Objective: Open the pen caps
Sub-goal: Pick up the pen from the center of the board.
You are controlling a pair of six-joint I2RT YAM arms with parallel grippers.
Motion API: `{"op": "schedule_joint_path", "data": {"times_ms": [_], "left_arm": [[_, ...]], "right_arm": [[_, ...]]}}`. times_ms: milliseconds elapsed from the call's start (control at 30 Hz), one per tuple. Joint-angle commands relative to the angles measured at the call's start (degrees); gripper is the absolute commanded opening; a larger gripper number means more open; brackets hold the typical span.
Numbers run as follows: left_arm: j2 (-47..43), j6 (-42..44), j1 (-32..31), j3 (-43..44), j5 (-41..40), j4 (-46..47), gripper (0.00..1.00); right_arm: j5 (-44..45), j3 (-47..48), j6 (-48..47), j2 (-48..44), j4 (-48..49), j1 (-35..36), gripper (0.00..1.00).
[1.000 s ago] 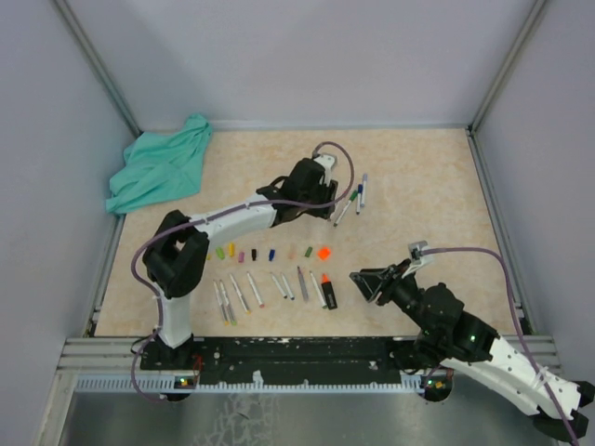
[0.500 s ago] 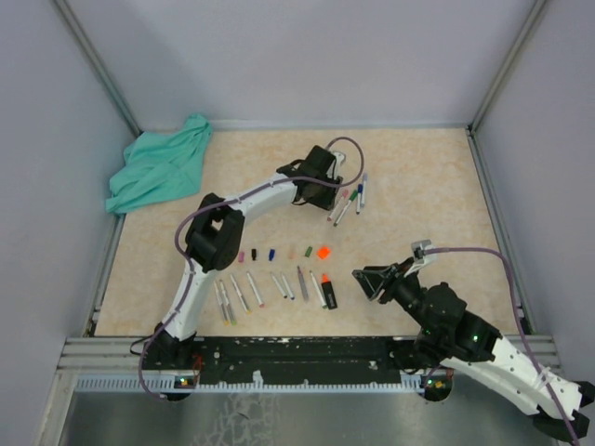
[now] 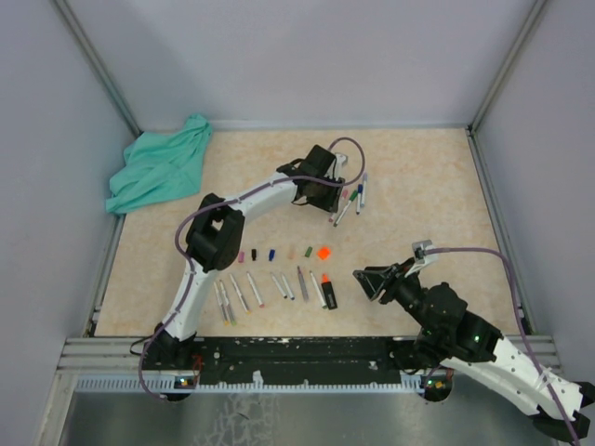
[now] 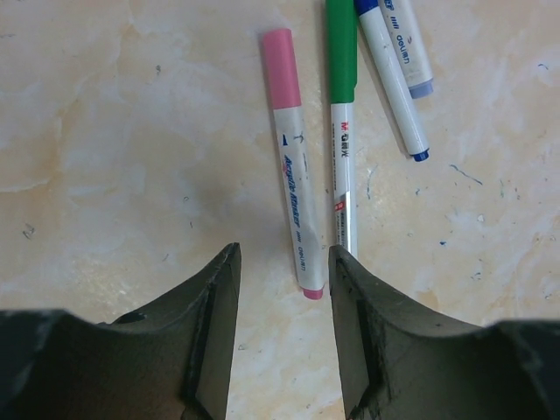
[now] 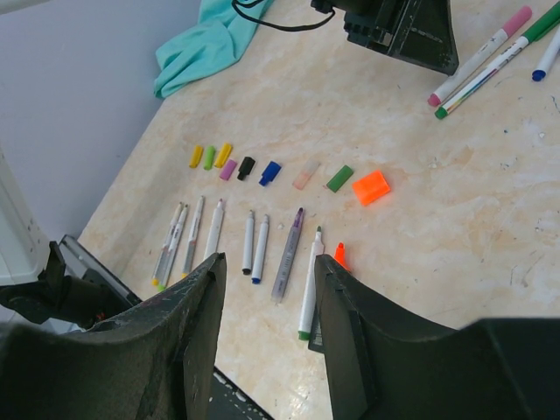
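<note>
Loose pen caps lie in a row: yellow [image 5: 196, 156], black [image 5: 246, 168], blue [image 5: 269, 173], green [image 5: 339, 178] and a larger orange one [image 5: 371, 187], seen from above around [image 3: 323, 251]. Further back lie capped pens. The pink-capped pen [image 4: 295, 175] points its tail into the gap of my open left gripper [image 4: 282, 262], touching neither finger. The green-capped pen [image 4: 342, 105] lies just right of it. From above, the left gripper [image 3: 334, 210] hovers at these pens. My right gripper [image 5: 267, 271] stands open and empty at the front right [image 3: 364, 285].
A row of uncapped pen barrels [image 5: 254, 245] lies near the front edge, below the caps [image 3: 270, 286]. A teal cloth [image 3: 158, 172] is bunched in the back left corner. Two blue pens [image 4: 398, 70] lie right of the green one. The left arm's elbow [image 3: 214, 237] hangs over the cap row's left end.
The left arm has swung its elbow to the right over the cap row and carried its gripper down onto the capped pens. The right arm has barely moved.
</note>
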Motion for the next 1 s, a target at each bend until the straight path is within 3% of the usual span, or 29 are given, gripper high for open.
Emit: {"op": "schedule_joint_path", "data": {"times_ms": [0, 500, 633, 800, 967], "left_arm": [[1.12, -0.96, -0.49, 1.81, 2.25, 0.59, 0.5], [3.4, -0.25, -1.79, 1.97, -2.97, -2.12, 0.44], [3.73, 0.88, -1.99, 1.96, -6.4, -3.35, 0.35], [3.75, 2.52, -2.16, 1.55, -9.07, -4.15, 0.34], [3.54, 3.15, -2.12, 1.27, -17.08, -6.24, 0.2]], "right_arm": [[0.41, 2.11, -0.63, -0.87, 1.12, -0.35, 0.46], [0.08, 2.09, -0.37, -0.87, 0.73, -0.34, 0.46], [0.05, 2.1, -0.28, -0.82, 0.74, -0.34, 0.46], [-0.09, 2.07, -0.01, -0.82, 0.75, -0.37, 0.46], [-0.36, 2.12, 0.31, -0.84, 0.29, -0.33, 0.46]]}}
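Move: About 4 cm ahead, 3 cm right and 2 cm below the left hand lies the middle of the pink-capped pen, its bare end almost between the open fingers. The green-capped pen lies some 3 cm ahead and 5 cm right of that hand, the blue pen about 5 cm ahead and 8 cm right, and the grey-capped pen 9 cm ahead and 10 cm right. From the idle right hand the pink pen is roughly 29 cm ahead, 4 cm left and 16 cm lower. Sinking about 1.5 cm over the bare end of the pink-capped pen, the left hand first eases back and right by around a centimetre, then returns forward and left, rolling slightly. Its fingers narrow from half open to about a quarter and come up against the pen's white barrel on both sides, near the bare end. ##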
